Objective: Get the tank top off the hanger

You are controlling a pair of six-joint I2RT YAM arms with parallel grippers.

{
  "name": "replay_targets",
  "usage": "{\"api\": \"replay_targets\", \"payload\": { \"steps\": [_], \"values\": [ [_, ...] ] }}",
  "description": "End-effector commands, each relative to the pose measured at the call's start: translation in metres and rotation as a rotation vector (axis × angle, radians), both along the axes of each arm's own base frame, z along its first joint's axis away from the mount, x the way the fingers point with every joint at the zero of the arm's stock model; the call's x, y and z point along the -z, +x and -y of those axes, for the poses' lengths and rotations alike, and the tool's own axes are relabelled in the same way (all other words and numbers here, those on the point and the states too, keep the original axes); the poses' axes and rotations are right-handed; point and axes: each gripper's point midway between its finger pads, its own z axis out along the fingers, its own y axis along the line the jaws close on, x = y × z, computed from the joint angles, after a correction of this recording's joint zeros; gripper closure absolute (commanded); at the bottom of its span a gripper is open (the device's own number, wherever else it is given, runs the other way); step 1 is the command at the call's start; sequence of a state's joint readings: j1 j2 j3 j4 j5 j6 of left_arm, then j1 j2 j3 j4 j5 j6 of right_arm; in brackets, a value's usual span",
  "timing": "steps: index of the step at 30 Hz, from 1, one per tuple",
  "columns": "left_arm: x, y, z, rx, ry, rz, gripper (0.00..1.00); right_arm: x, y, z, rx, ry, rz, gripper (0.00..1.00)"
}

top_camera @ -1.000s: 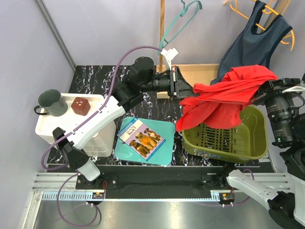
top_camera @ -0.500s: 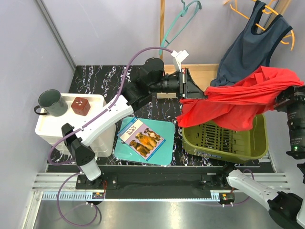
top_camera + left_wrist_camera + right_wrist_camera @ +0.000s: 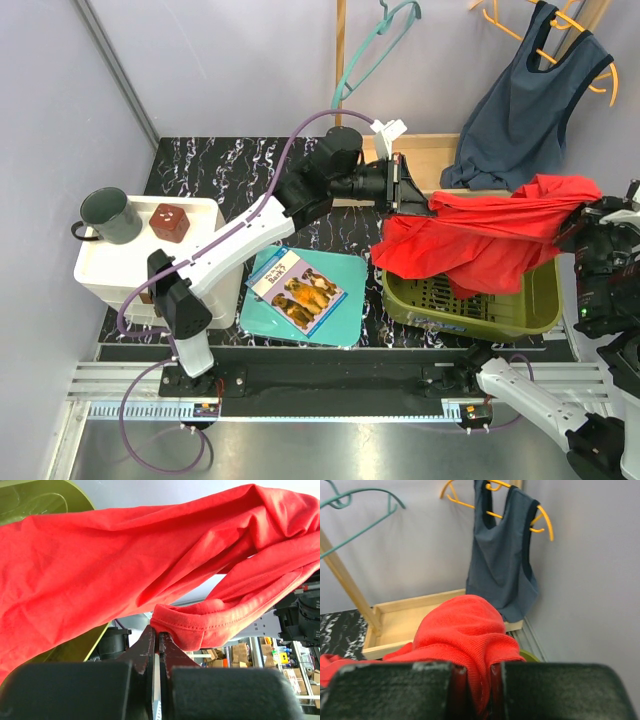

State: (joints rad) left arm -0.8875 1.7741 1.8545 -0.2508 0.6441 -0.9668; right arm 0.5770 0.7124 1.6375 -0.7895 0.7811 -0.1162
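Note:
A red tank top (image 3: 480, 235) hangs stretched between my two grippers, above a green basket (image 3: 540, 300). My left gripper (image 3: 412, 198) is shut on a hem at its left end; in the left wrist view the jaws (image 3: 160, 637) pinch the red fabric (image 3: 125, 565). My right gripper (image 3: 575, 222) is shut on the right end, with the fabric (image 3: 465, 625) bunched between the fingers (image 3: 479, 680). A teal hanger (image 3: 375, 45) hangs bare at the back. A navy tank top (image 3: 520, 100) hangs on an orange hanger (image 3: 600, 75) at the back right.
A wooden rack post (image 3: 340, 60) and its tray (image 3: 430, 150) stand behind the basket. A book on a teal board (image 3: 300, 290) lies in the middle. A white bin (image 3: 110, 265) at the left holds a dark mug (image 3: 108, 215) and a red cube (image 3: 170, 222).
My left gripper has moved right and my right gripper has moved right and nearer. The red tank top has come lower and is stretched wider over the basket.

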Motion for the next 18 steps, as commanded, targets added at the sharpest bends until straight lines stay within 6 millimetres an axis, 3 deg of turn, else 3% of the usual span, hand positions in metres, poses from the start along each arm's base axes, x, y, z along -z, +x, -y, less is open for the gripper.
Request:
{"api": "replay_targets", "payload": {
  "steps": [1, 5, 8, 18],
  "values": [
    [-0.007, -0.001, -0.001, 0.017, -0.012, 0.028, 1.00, -0.018, -0.018, 0.031, 0.137, 0.037, 0.056, 1.00],
    [-0.003, 0.000, 0.001, 0.023, -0.006, 0.021, 1.00, -0.034, -0.042, 0.056, 0.209, 0.030, 0.094, 1.00],
    [-0.003, 0.000, 0.001, 0.025, -0.005, 0.020, 1.00, -0.040, -0.054, 0.064, 0.201, 0.024, 0.118, 1.00],
    [-0.003, -0.003, 0.008, 0.044, -0.007, 0.006, 1.00, -0.020, -0.058, 0.069, 0.227, 0.029, 0.072, 1.00]
  ]
}}
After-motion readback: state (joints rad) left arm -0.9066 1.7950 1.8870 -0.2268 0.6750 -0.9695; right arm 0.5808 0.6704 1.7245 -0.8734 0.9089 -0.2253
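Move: The red tank top is already pinched in both hands, strung above the green basket. The basket's middle lies about 16 cm to the left hand's right, 2 cm ahead and some 33 cm below. From the right hand, the basket is about 6 cm left, 5 cm ahead and some 42 cm below; the dark tank top hangs roughly 30 cm ahead of it, 8 cm right and 12 cm lower. Rightward and back towards the robot, the right hand draws its end of the red tank top away from the left hand, going about 4.5 cm right and 4 cm back while turning some 10 degrees clockwise. The left hand first holds still, then follows by only about 1 cm, back, up and slightly right. Both grippers stay shut on the cloth. ##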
